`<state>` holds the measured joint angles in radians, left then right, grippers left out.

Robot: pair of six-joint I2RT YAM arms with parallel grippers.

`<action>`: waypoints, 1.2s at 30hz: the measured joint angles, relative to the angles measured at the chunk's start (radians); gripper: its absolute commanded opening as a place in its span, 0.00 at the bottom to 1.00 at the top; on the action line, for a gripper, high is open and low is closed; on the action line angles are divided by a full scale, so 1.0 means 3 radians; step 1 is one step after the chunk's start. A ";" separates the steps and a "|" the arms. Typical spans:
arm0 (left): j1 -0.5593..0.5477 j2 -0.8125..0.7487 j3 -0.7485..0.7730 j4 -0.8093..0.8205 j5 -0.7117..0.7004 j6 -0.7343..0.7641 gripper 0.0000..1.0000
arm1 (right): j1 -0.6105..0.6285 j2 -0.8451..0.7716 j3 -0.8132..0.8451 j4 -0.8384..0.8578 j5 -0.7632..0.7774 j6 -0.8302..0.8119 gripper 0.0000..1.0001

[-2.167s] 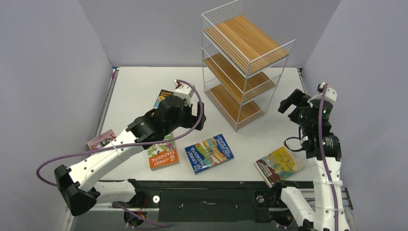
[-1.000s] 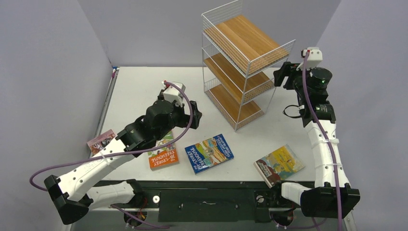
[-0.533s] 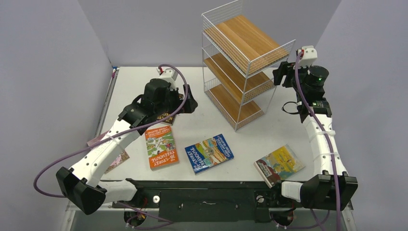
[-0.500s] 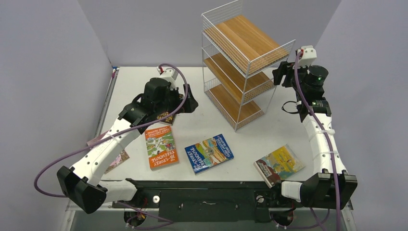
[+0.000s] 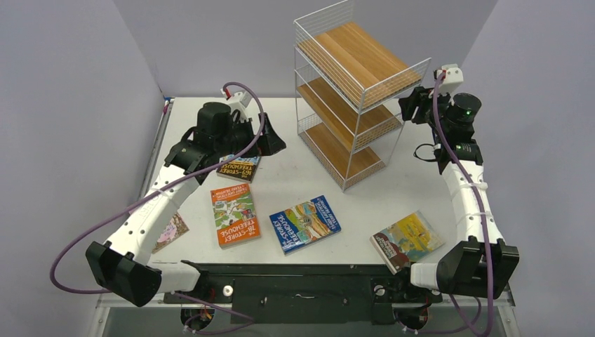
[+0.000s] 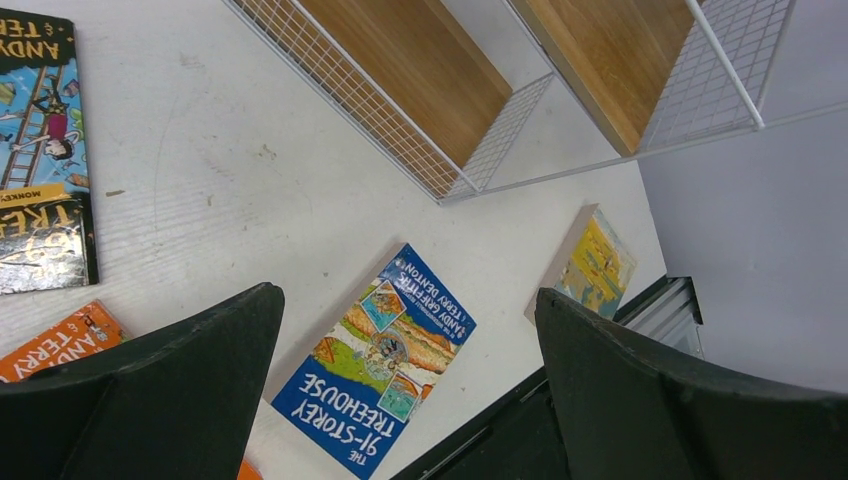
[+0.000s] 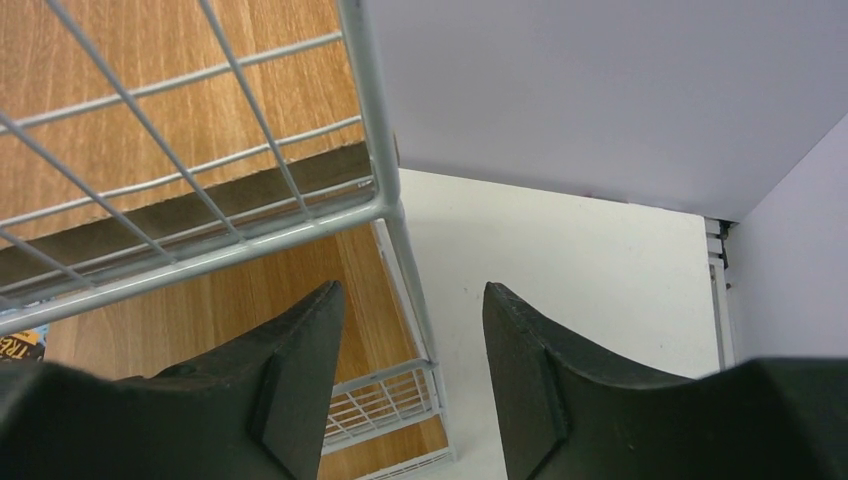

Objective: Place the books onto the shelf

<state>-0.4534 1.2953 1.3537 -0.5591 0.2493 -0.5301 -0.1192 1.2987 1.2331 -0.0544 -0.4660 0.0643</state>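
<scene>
The shelf (image 5: 358, 88) of white wire and wooden boards stands at the back of the table. Five books lie flat in the top view: a dark one (image 5: 238, 168), an orange one (image 5: 234, 214), a blue one (image 5: 305, 223), a yellow-brown one (image 5: 407, 241) and a pink one (image 5: 172, 228) half under my left arm. My left gripper (image 5: 270, 144) hovers open just right of the dark book (image 6: 40, 150), holding nothing. My right gripper (image 5: 412, 107) is raised at the shelf's right corner. Its jaws are apart, and the corner post (image 7: 385, 150) runs between them in the right wrist view.
Grey walls close in the table on three sides. The yellow-brown book (image 6: 598, 265) lies close to the front edge, by the right arm's base. In the left wrist view the blue book (image 6: 385, 360) lies below the open fingers, with the shelf's bottom tier (image 6: 420, 90) beyond.
My left arm has swung back and to the left, uncovering the dark book. My right gripper stays at the shelf's corner, and its jaws have narrowed.
</scene>
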 measured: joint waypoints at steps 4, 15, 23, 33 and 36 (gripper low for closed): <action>0.0011 0.0000 -0.0010 0.0001 0.0098 -0.0004 0.97 | 0.0000 0.0022 0.0000 0.0015 -0.0060 0.0009 0.31; 0.0036 0.0200 0.0093 -0.0102 0.0285 0.0037 0.97 | 0.0000 0.0000 -0.0046 0.0201 -0.0085 0.0184 0.45; 0.0048 0.0200 0.0093 -0.0160 0.0333 0.0047 0.97 | -0.0015 0.0000 -0.0046 0.0203 -0.0100 0.0198 0.41; 0.0051 0.0202 0.0085 -0.0193 0.0369 0.0037 0.97 | -0.0019 0.0126 0.0020 0.0229 -0.0037 0.0153 0.00; 0.0061 0.0240 0.0085 -0.0191 0.0399 0.0020 0.97 | -0.0019 0.0130 0.0018 0.0248 0.0027 0.0114 0.00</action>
<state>-0.4351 1.3674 1.3792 -0.6163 0.3691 -0.5240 -0.1249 1.3376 1.2385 0.0200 -0.4580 0.0986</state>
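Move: Just beyond the right fingertips, about 2 cm ahead at the same height, stands the shelf's right-hand post, below the middle tray's corner. The middle tray's centre lies about 16 cm left and 3 cm ahead; the top tray is centred some 20 cm above it and the bottom tray as far below. From the left hand the post lies roughly 35 cm right, 13 cm ahead and 4 cm above. Narrowing around the post from half open, the right fingers part again while the hand rises by just under 1 cm. The hand then eases forward about 1.5 cm and slightly right, and the fingers close nearly shut, newly pinching the post just under the tray corner. The open, empty left hand sinks some 2 cm, tipping further down. ##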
